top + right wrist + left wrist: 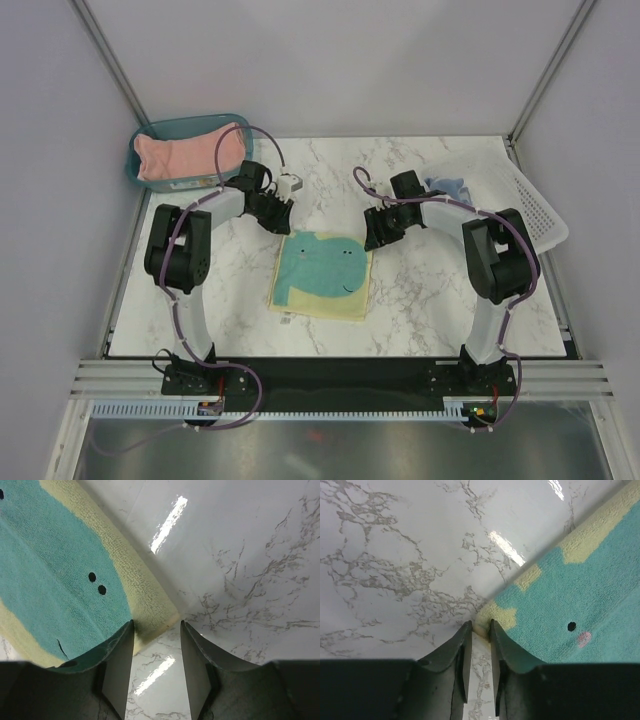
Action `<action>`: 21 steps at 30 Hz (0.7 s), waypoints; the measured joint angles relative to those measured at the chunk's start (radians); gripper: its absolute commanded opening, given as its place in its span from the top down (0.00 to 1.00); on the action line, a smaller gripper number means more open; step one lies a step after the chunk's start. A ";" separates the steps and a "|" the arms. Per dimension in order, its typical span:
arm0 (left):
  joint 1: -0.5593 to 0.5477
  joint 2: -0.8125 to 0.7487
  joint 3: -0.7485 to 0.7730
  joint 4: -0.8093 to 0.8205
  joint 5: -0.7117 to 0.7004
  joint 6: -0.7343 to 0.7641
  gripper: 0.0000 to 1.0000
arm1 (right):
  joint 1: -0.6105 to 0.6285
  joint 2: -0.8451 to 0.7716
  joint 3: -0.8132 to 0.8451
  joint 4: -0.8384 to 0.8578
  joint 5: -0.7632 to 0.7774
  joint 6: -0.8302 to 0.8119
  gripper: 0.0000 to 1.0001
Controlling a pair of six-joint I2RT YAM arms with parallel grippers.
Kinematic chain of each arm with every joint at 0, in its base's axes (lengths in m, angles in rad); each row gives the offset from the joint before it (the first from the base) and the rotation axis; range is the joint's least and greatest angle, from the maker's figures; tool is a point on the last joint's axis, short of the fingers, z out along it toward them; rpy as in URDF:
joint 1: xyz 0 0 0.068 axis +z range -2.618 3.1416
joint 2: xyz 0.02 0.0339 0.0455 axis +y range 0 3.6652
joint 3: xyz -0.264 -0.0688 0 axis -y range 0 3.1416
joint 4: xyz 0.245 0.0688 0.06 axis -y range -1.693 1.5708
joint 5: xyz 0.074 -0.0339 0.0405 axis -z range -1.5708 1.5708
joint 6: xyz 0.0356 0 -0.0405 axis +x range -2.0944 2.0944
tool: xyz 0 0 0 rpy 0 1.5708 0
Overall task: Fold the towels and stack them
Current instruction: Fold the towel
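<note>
The pale yellow towel with the teal whale (322, 275) lies flat on the marble table between both arms. My left gripper (285, 222) is down at its far left corner; in the left wrist view the jaws (481, 625) stand narrow, with the towel's (580, 595) yellow corner pinched between the tips. At the far right corner my right gripper (372, 240) is low too. In the right wrist view it (156, 625) is open, and the towel's (60, 580) corner lies between the fingertips, touching only the left one. A salmon-pink towel (190, 152) lies in the teal bin. A light blue towel (447, 186) lies in the white basket.
The teal bin (135, 160) stands at the table's far left corner. Tilted over the far right edge is the white perforated basket (535, 215). Grey walls and metal posts enclose the table. Bare marble (440, 300) surrounds the whale towel.
</note>
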 measured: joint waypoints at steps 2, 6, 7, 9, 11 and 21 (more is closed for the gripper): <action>0.000 0.009 0.016 -0.017 0.005 0.007 0.88 | 0.000 0.001 0.005 0.000 -0.008 -0.003 0.51; 0.000 0.020 0.055 -0.048 0.023 0.023 0.98 | -0.001 0.013 0.032 0.007 -0.043 -0.009 0.62; 0.000 0.020 0.061 -0.051 0.026 0.026 0.98 | -0.002 0.016 0.036 0.010 -0.051 -0.011 0.65; 0.000 0.020 0.071 -0.057 0.030 0.030 0.98 | -0.003 0.018 0.038 0.014 -0.060 -0.018 0.79; 0.000 0.020 0.081 -0.059 0.039 0.030 0.98 | -0.005 0.023 0.038 0.016 -0.065 -0.020 1.00; 0.000 -0.001 0.143 -0.094 0.054 0.016 0.98 | -0.010 -0.058 0.045 -0.005 0.037 0.035 1.00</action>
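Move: Right between the left hand's half-open fingertips, barely 1 cm below the hand point, lies the folded towel's far left corner; the teal bin stands some 17 cm ahead and 19 cm left of that hand. The right hand is just short of the far right corner, about 1 cm ahead, 1 cm left and 1 cm down. The blue towel lies roughly 11 cm ahead and 15 cm right of the right hand. Pinching shut on the far left corner, the left hand soon lifts it about 4 cm while drawing forward some 2 cm and slightly right. The right hand first edges forward and left about 1 cm, rising a little, closes on its own corner, then lifts to some 3 cm above its start with a bit more forward and back to the right. ##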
